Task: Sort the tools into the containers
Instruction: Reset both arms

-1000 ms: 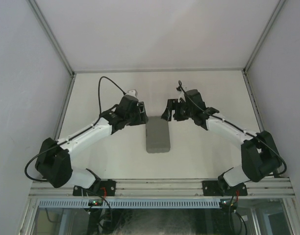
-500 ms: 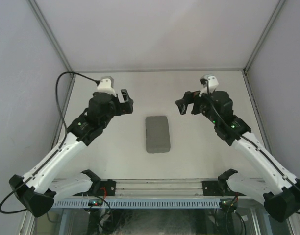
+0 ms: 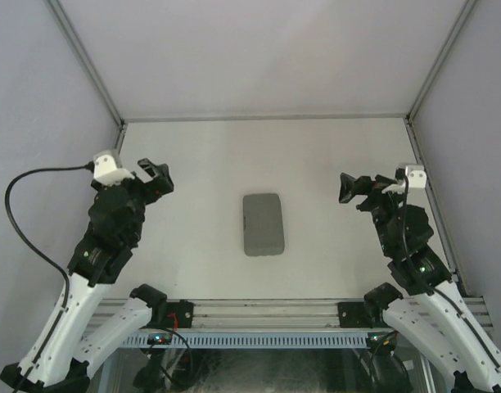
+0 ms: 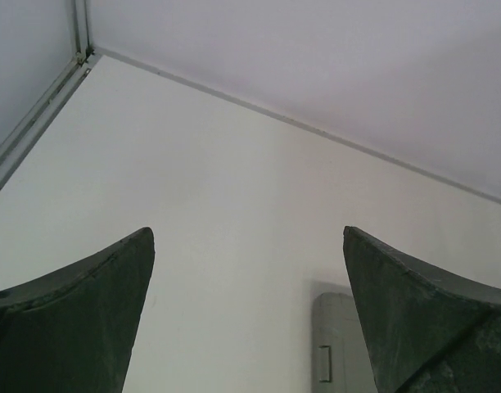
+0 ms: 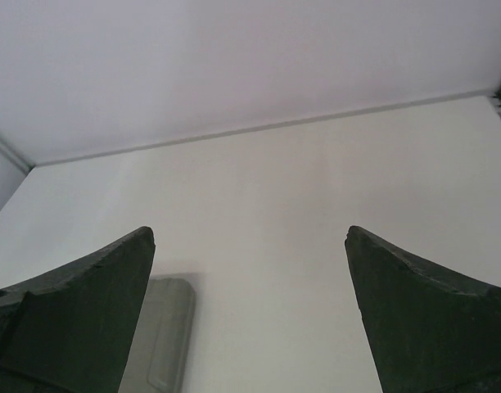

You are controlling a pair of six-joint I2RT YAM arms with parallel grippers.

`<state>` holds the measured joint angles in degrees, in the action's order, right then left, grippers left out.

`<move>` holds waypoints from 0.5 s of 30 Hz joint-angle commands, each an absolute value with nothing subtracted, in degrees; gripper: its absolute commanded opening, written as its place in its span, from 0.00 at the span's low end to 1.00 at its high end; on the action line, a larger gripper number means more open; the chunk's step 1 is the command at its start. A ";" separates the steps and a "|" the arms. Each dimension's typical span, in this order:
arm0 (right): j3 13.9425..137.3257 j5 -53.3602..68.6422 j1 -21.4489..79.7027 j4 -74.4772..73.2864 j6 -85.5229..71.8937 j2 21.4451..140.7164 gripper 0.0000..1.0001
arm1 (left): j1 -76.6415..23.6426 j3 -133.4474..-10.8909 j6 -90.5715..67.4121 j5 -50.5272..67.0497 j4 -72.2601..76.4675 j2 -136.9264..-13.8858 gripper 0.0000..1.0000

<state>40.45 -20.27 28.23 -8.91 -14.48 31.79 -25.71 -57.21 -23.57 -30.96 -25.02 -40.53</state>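
A grey plastic case (image 3: pixel 263 223), the container, lies closed flat in the middle of the white table. No tools show in any view. My left gripper (image 3: pixel 155 178) hangs open to the left of the case, well apart from it, with nothing between its fingers. My right gripper (image 3: pixel 358 190) hangs open to the right, also apart and empty. In the left wrist view the open gripper (image 4: pixel 247 231) frames bare table, with the case (image 4: pixel 336 344) at lower right. In the right wrist view the open gripper (image 5: pixel 249 230) has the case (image 5: pixel 160 336) at lower left.
Grey walls close the table on the left, right and back, with metal frame posts (image 3: pixel 103 98) in the corners. An aluminium rail (image 3: pixel 267 313) runs along the near edge with both arm bases on it. A black cable (image 3: pixel 38 213) loops by the left arm.
Both arms have pulled back from the case, out to the sides and toward the near edge. Both grippers' jaws have opened wide. The case has not moved.
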 commanded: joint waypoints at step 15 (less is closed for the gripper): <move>36.42 -34.96 26.90 -24.21 -26.20 23.27 1.00 | -25.40 -35.60 -29.80 -42.26 -18.23 -23.32 1.00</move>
<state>36.34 -33.39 27.31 -22.61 -23.59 22.65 -25.69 -35.46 -30.44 -39.33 -21.50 -23.51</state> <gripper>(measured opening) 0.995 0.998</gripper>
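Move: Right of the left hand by roughly 25 cm, about level with it fore and aft and some 32 cm below, lies the closed grey tool case. From the right hand the same case is about 25 cm to the left, again about level fore and aft, some 28 cm down. Both hands are wide open and empty over otherwise bare table. Sinking about 8 cm, the left hand also eases back and out to the left, widening its sideways gap from the tool case. The right hand swings out to its right and down, roughly 5 cm each, drawing back a little while its fingers turn some 15 degrees clockwise and dip slightly. Both grippers stay wide open and touch nothing. ##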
